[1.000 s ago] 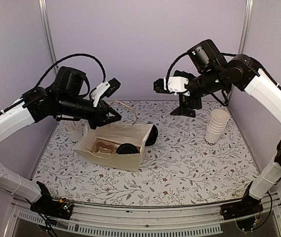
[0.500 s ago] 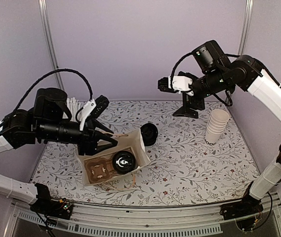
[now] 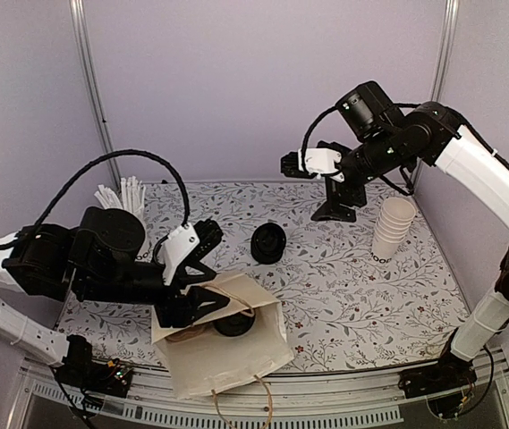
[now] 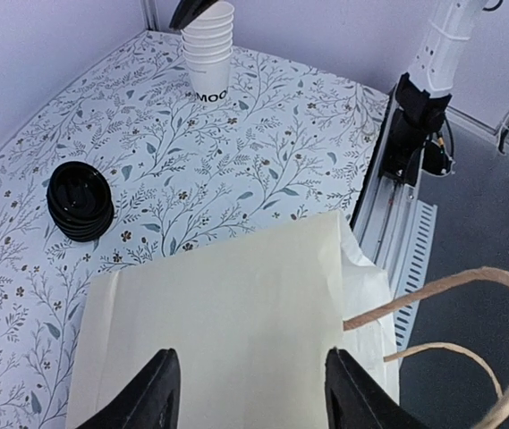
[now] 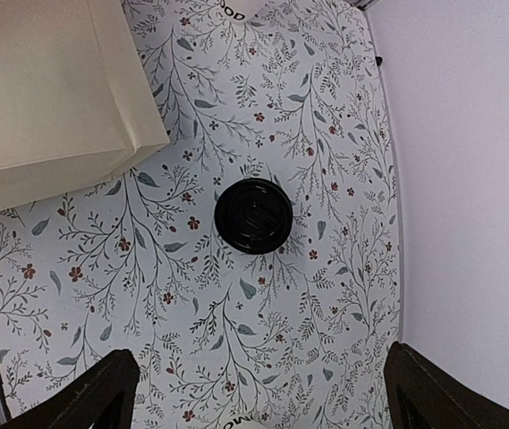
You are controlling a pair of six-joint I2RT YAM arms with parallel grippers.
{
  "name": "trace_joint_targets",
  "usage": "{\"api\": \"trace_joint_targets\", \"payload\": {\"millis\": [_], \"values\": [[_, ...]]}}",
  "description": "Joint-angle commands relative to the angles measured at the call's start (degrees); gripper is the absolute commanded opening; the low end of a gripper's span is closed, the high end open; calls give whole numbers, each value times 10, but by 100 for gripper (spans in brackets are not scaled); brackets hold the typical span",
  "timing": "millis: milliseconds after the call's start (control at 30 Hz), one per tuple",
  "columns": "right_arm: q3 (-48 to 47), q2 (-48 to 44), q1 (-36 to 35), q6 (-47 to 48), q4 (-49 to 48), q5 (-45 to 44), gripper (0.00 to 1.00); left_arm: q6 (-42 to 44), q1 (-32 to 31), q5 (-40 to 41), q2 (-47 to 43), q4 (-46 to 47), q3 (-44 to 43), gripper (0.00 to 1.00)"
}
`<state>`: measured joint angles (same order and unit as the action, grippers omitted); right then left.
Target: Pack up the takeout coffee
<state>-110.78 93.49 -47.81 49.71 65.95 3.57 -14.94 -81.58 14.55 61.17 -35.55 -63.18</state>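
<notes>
The cream paper bag lies tipped at the table's near edge, its twine handles hanging over the rail. In its mouth a black round lid partly shows, likely the takeout coffee. The cup's body is hidden. My left gripper hovers at the bag's far side. In the left wrist view its black fingers stand apart over the bag's flat face, gripping nothing. My right gripper hangs high at the back, open and empty. In the right wrist view it looks down on a stack of black lids.
The black lids sit mid-table. A stack of plain white cups stands at the right. A cup of white stir sticks is at the back left. The metal rail runs along the near edge.
My left arm has drawn back toward the near edge, dragging the bag forward, and the bag has tipped over. The left jaws have opened and let go. The right arm barely shifted.
</notes>
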Motion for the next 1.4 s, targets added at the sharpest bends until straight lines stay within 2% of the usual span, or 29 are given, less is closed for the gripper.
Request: {"api": "trace_joint_targets", "payload": {"millis": [0, 100, 200, 400, 600, 767, 1133, 1267, 1367], "values": [[-13, 6, 3, -2, 17, 13, 99, -9, -14, 62, -5, 17, 5, 57], [-14, 10, 4, 0, 15, 11, 99, 7, -13, 76, -9, 27, 9, 58], [-13, 12, 4, 0, 15, 12, 99, 19, -6, 95, -13, 25, 8, 64], [-12, 12, 4, -1, 13, 13, 99, 37, 78, 108, -14, 10, 3, 74], [-11, 11, 4, 3, 10, 23, 99, 78, 198, 77, -2, 7, -5, 80], [-19, 17, 4, 5, 10, 50, 99, 107, 267, 23, 11, 10, -28, 84], [12, 16, 5, 9, -24, 97, 99, 117, 358, -26, -2, -70, -125, 95], [24, 16, 7, 10, -40, 111, 99, 118, 396, -61, 8, -87, -130, 95], [27, 17, 9, 10, -45, 125, 99, 108, 402, -87, 17, -105, -150, 94]]}}
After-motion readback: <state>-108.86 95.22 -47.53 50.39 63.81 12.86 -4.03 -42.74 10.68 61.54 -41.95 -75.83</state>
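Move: The paper bag, tipped towards the base with its mouth facing back, has its middle about 5 cm back, 4 cm right and 8 cm below the left hand. The stack of black lids is roughly 24 cm ahead and 14 cm right, the straw cup some 25 cm ahead and 18 cm left, both on the table about 20 cm lower. From the right hand, the bag lies about 20 cm back, 22 cm left and 14 cm below. From over the tipped bag, the left hand sweeps about 17 cm forward and left, rising late, fingers opening. ##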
